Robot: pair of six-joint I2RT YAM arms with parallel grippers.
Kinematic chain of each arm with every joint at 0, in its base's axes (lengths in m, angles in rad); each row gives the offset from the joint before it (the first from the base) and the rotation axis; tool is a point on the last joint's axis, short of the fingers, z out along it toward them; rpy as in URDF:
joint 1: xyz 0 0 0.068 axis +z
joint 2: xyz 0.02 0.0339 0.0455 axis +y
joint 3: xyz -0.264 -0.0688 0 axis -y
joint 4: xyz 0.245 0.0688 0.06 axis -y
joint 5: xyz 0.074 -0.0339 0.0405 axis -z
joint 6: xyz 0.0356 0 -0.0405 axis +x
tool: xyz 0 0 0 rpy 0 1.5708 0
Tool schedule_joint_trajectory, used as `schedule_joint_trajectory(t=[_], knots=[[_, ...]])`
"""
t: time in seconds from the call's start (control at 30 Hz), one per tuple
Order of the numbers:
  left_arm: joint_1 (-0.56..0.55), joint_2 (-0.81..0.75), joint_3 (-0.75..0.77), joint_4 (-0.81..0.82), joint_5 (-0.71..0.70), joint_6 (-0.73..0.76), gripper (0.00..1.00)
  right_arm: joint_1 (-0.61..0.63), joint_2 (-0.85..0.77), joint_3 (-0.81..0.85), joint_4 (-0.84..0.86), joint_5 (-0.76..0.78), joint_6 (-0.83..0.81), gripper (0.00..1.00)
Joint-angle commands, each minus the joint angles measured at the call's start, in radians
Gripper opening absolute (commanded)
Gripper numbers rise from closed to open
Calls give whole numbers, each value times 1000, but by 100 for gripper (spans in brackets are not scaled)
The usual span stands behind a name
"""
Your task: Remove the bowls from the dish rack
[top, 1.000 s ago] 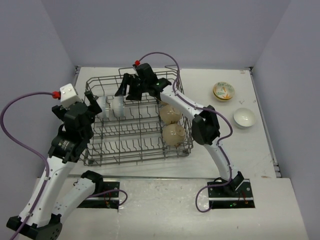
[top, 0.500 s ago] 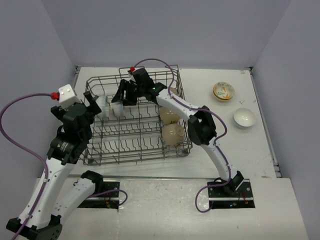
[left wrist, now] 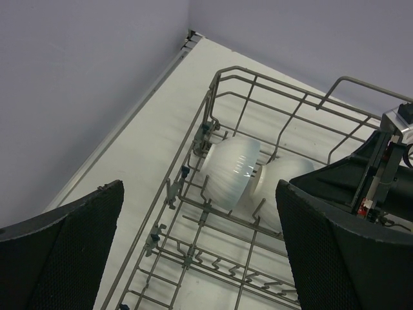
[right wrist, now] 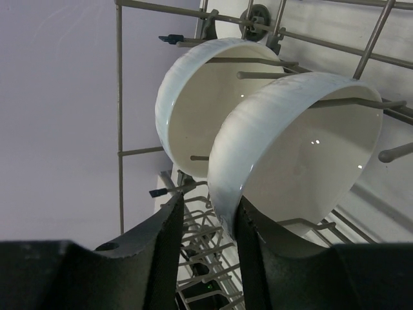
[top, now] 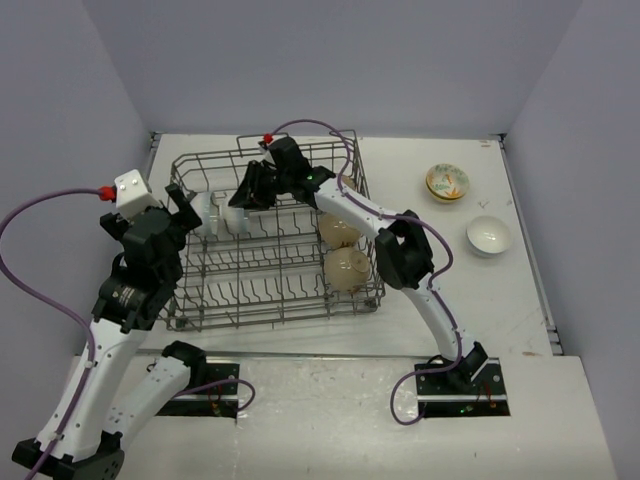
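The grey wire dish rack holds two white bowls on edge at its far left, the left one beside the right one, and two beige bowls at its right. My right gripper reaches into the rack. In the right wrist view it is open and straddles the rim of the nearer white bowl. One finger is inside against the rim and the other stands apart from the outer wall. My left gripper is open and empty over the rack's left edge.
A yellow painted bowl and a white bowl sit on the table right of the rack. Upright tines and the rack's looped handle surround the white bowls. Grey walls close in on three sides.
My right gripper has moved left and down into the rack until its jaws straddle the nearer white bowl's rim. The left arm has hardly moved.
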State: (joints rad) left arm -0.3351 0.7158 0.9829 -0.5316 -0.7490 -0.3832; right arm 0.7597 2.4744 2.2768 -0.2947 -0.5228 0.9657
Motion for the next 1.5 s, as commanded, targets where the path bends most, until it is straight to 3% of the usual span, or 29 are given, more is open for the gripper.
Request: schedule_joint_trajectory(t=[0.0, 0.17, 0.37, 0.73, 1.3, 1.47], knots=[[7, -9, -7, 44, 2, 3, 100, -7, 37, 18, 115, -100, 51, 33], [7, -13, -7, 42, 4, 4, 100, -11, 41, 1, 184, -141, 99, 21], [7, -15, -7, 44, 5, 6, 100, -20, 29, -34, 287, -184, 148, 0], [7, -15, -9, 47, 2, 7, 100, -34, -29, -112, 609, -246, 318, 0], [7, -9, -10, 51, -1, 9, 100, -74, -166, -171, 900, -292, 487, 0], [7, -9, -10, 50, -1, 9, 100, -76, -198, -171, 902, -295, 484, 0]])
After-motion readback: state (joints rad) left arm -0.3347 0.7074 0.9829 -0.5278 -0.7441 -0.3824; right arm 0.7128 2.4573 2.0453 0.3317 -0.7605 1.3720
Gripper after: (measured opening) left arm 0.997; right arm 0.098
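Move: The right hand's half-open fingers straddle the rim of the right-hand one of two white bowls standing on edge in the dish rack; its middle is about 4 cm below and 2 cm left, level fore and aft. The other white bowl stands some 7 cm farther left of it, level fore and aft. The nearer visible tan bowls are about 23 cm right and 5 cm back, and 24 cm right and 13 cm back. From the idle left hand, the bowl to be gripped lies roughly 14 cm ahead, 7 cm right and 18 cm below. With barely a half-centimetre dip, the right hand shuts its fingers on the white bowl's rim and pinches it from the rack's right. Keeping that grip, the hand swings its left-and-down-pointing fingertips up about 20 degrees until almost level, staying nearly in place at first, then rises some 4 cm from its lowest point, fastest at the end, drawing the bowl up and away from the rack floor. ##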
